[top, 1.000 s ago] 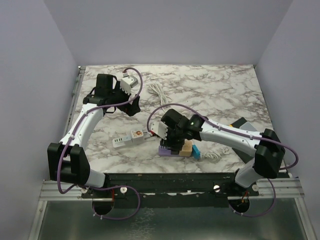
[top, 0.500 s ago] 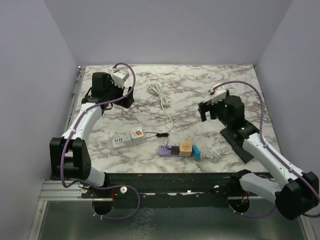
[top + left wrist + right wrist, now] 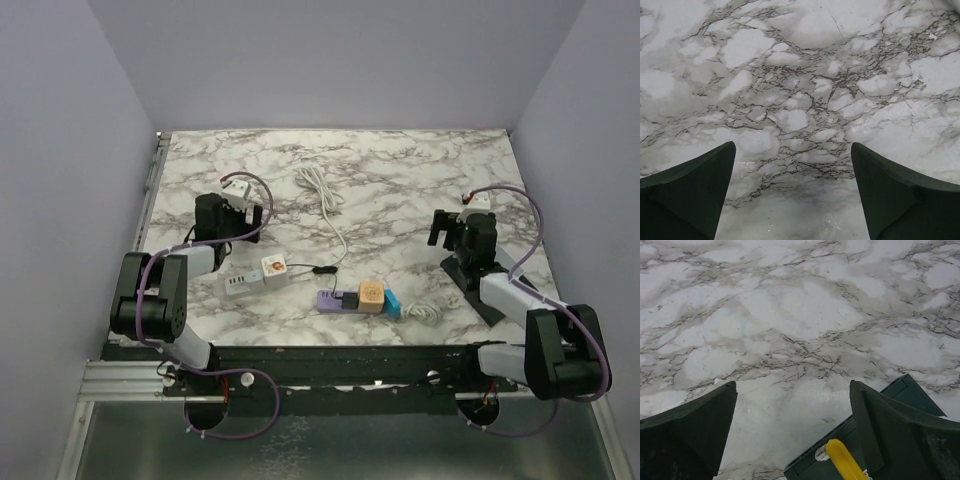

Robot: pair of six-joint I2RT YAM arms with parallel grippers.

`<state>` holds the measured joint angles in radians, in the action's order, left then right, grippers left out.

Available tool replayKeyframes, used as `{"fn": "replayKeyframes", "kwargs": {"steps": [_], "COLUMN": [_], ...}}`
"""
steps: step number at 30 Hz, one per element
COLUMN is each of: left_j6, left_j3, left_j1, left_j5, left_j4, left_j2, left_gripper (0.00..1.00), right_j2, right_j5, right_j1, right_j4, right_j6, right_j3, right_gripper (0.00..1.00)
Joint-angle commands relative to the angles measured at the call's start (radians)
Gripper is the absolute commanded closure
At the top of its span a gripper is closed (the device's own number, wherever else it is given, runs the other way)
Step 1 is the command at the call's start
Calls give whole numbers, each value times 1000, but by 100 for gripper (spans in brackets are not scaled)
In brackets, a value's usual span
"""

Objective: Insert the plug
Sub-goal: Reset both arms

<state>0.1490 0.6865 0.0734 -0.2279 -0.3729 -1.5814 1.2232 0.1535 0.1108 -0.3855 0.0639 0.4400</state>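
Observation:
A white power strip (image 3: 248, 281) with a white-and-orange adapter (image 3: 272, 268) lies at the near left of the marble table. A small black plug (image 3: 319, 270) on a white cable (image 3: 322, 192) lies just right of it, joined to the adapter by a short black cord. A purple strip (image 3: 335, 299) carries a black plug, a wooden cube (image 3: 372, 296) and a blue piece (image 3: 393, 304). My left gripper (image 3: 254, 213) (image 3: 792, 145) is open and empty, low over bare marble. My right gripper (image 3: 440, 230) (image 3: 793, 384) is open and empty at the right.
A dark flat case (image 3: 478, 291) (image 3: 840, 442) lies under my right arm, with a yellow handle (image 3: 846, 461) on it. A small coil of white cord (image 3: 428, 312) lies near the front edge. Grey walls enclose the table on three sides.
My right arm has left the purple strip and folded back to the right side. My left arm has drawn back from the far left corner toward its base. The strips and plug have not moved.

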Motion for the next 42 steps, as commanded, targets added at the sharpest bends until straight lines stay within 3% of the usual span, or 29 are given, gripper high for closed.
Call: {"fn": "replayKeyframes", "kwargs": {"steps": [1, 7, 14, 17, 19, 20, 22, 23, 28, 42], "left_j6": [-52, -81, -115, -134, -140, -144, -170, -173, -173, -172], "left_j3": [-103, -247, -330, -376, -393, -405, -473, -484, -426, -431], "left_j1": [-28, -39, -47, -47, -47, -45, -45, -45, -34, -30], "left_j5": [14, 45, 105, 150, 168, 181, 198, 197, 245, 254], "left_j4": [-298, -560, -693, -771, -805, -822, -1042, -1064, -938, -942], "left_j2": [-25, -41, -18, -9, -13, -16, -89, -82, -77, -72], "left_gripper": [1, 1, 1, 1, 1, 1, 1, 1, 1, 1], "right_j2": [52, 110, 246, 338, 309, 319, 333, 320, 333, 319], "right_j5": [36, 38, 19, 5, 5, 8, 0, -1, -4, -5], "right_j1": [-34, -77, -131, -134, -134, -134, -134, -134, -134, -134], "right_j4": [-235, -516, -719, -925, -836, -867, -901, -866, -850, -862], "right_j6": [4, -4, 2, -20, -8, -8, -25, -27, -11, -14], "right_j3": [-53, -156, -156, -212, -201, -202, -210, -207, -187, -201], "right_gripper": [0, 0, 0, 0, 0, 0, 0, 0, 0, 0]}}
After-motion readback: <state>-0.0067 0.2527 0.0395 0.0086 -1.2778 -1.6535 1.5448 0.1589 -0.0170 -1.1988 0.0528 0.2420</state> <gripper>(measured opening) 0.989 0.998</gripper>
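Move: Neither hand holds or goes for anything; the black plug in the purple strip lies roughly 22 cm back and 27 cm right of the left hand. From the right hand that plug is about 17 cm back and 27 cm left, nearly level in height, the orange cube some 5 cm to the right of it; the dark green case lies 10 cm back, 7 cm right and lower. Both empty grippers, still wide open, ease apart into their rest poses over the bare marble: the left goes about 5 cm left and some 3 cm back, its fingers tipping up around 20 degrees while it swings counter-clockwise. The right slides about 5 cm right and slightly forward, dipping then recovering most of its height, tips up and turns a little clockwise, then holds still. ##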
